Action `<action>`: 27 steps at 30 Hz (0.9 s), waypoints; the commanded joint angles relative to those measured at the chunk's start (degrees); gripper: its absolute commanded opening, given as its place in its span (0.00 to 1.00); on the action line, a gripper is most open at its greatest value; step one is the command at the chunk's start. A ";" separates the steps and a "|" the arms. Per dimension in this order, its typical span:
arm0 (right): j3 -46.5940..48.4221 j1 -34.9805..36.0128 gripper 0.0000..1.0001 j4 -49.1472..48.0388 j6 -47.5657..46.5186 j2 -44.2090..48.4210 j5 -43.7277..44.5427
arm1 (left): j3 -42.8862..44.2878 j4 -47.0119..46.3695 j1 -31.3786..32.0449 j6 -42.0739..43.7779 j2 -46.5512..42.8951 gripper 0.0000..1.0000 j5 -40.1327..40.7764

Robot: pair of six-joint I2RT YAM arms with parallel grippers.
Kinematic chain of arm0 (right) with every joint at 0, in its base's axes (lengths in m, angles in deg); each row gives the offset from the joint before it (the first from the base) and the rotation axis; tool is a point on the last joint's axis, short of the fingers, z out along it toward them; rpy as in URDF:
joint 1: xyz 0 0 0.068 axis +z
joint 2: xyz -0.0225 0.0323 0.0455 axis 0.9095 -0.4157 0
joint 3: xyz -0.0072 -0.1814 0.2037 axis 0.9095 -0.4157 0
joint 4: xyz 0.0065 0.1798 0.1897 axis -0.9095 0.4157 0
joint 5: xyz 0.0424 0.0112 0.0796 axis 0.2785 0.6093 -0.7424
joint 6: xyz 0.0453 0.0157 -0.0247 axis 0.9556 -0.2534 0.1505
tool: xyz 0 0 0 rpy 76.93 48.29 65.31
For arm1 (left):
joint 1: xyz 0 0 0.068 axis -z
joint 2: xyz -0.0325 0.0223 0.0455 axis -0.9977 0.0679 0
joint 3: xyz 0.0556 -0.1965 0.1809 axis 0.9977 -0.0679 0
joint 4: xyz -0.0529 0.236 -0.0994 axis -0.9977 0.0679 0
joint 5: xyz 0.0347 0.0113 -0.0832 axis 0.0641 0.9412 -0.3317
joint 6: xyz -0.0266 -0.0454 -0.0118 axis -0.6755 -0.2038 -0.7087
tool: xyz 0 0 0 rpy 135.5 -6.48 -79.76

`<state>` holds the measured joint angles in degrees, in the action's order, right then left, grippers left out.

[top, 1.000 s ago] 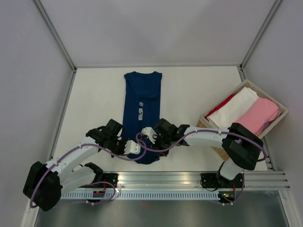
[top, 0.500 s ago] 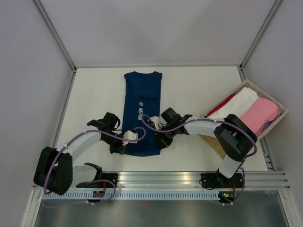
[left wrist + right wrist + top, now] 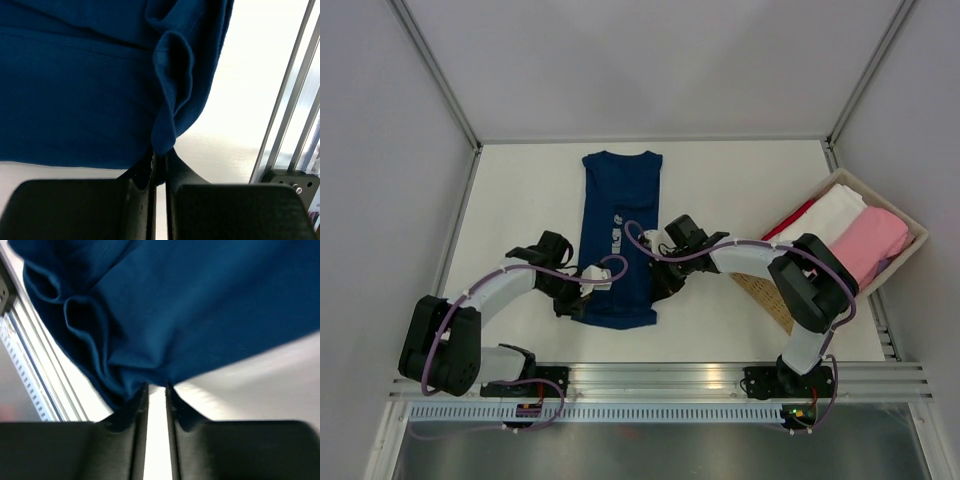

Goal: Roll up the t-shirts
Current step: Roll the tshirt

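Note:
The navy blue t-shirt (image 3: 620, 195) lies flat and lengthwise on the white table, collar at the far end, with its small white print (image 3: 617, 237) at mid-length. Its near hem is bunched and lifted at both corners. My left gripper (image 3: 582, 300) is shut on the near left corner; in the left wrist view a fold of navy cloth (image 3: 172, 100) runs down into the closed jaws (image 3: 160, 152). My right gripper (image 3: 658, 290) is at the near right corner; in the right wrist view the jaws (image 3: 156, 387) stand nearly closed, with no cloth between them.
A wicker basket (image 3: 765, 292) at the right holds white (image 3: 820, 225), pink (image 3: 870, 240) and red (image 3: 790, 220) t-shirt bundles. An aluminium rail (image 3: 670, 380) runs along the near table edge, close behind the hem. Grey walls enclose the table.
Both grippers have moved away from the near rail towards the far side, carrying the navy shirt's near hem with them. The shirt's near end now lies farther from the rail.

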<state>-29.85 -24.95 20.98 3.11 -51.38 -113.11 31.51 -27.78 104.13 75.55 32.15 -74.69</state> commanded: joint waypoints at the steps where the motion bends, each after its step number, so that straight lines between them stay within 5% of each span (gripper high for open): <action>1: -0.46 -1.82 0.27 -2.86 1.30 2.37 -1.25 | 1.42 -1.47 -0.79 -2.65 0.28 0.06 -2.91; 4: -3.71 -1.38 0.41 -5.49 2.09 5.09 -2.14 | 1.51 -1.55 -1.32 -3.09 0.19 0.06 -3.26; 17: -16.19 8.29 0.44 -13.41 0.25 16.96 1.73 | 1.24 -1.64 -1.41 -3.27 0.19 0.06 -3.44; 27: -16.81 11.27 0.45 -14.37 -0.90 19.68 2.79 | 1.33 -1.56 -1.41 -3.45 -0.25 0.06 -3.09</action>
<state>-46.35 -14.98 9.22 3.85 -34.30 -110.43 31.51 -28.06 103.06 73.39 32.15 -75.07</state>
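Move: The shirt's near right corner lies about 6 cm back of the right hand, barely a centimetre to its right and roughly a centimetre lower. From this hand, the hem's left corner, in the left fingers, is some 16 cm left and 4 cm back, and the white print is about 15 cm ahead and 8 cm left. From the left hand, the near right corner is about 17 cm right and 2 cm back. Back towards the robot, after a brief nudge forward, the right hand travels about 7 cm along the shirt's right edge to the near hem corner, rising some 2 cm as its wrist turns about 15 degrees. The already parting fingers open to roughly double their gap and end around the corner without closing. The left hand stays put, still pinching the hem's left corner. ##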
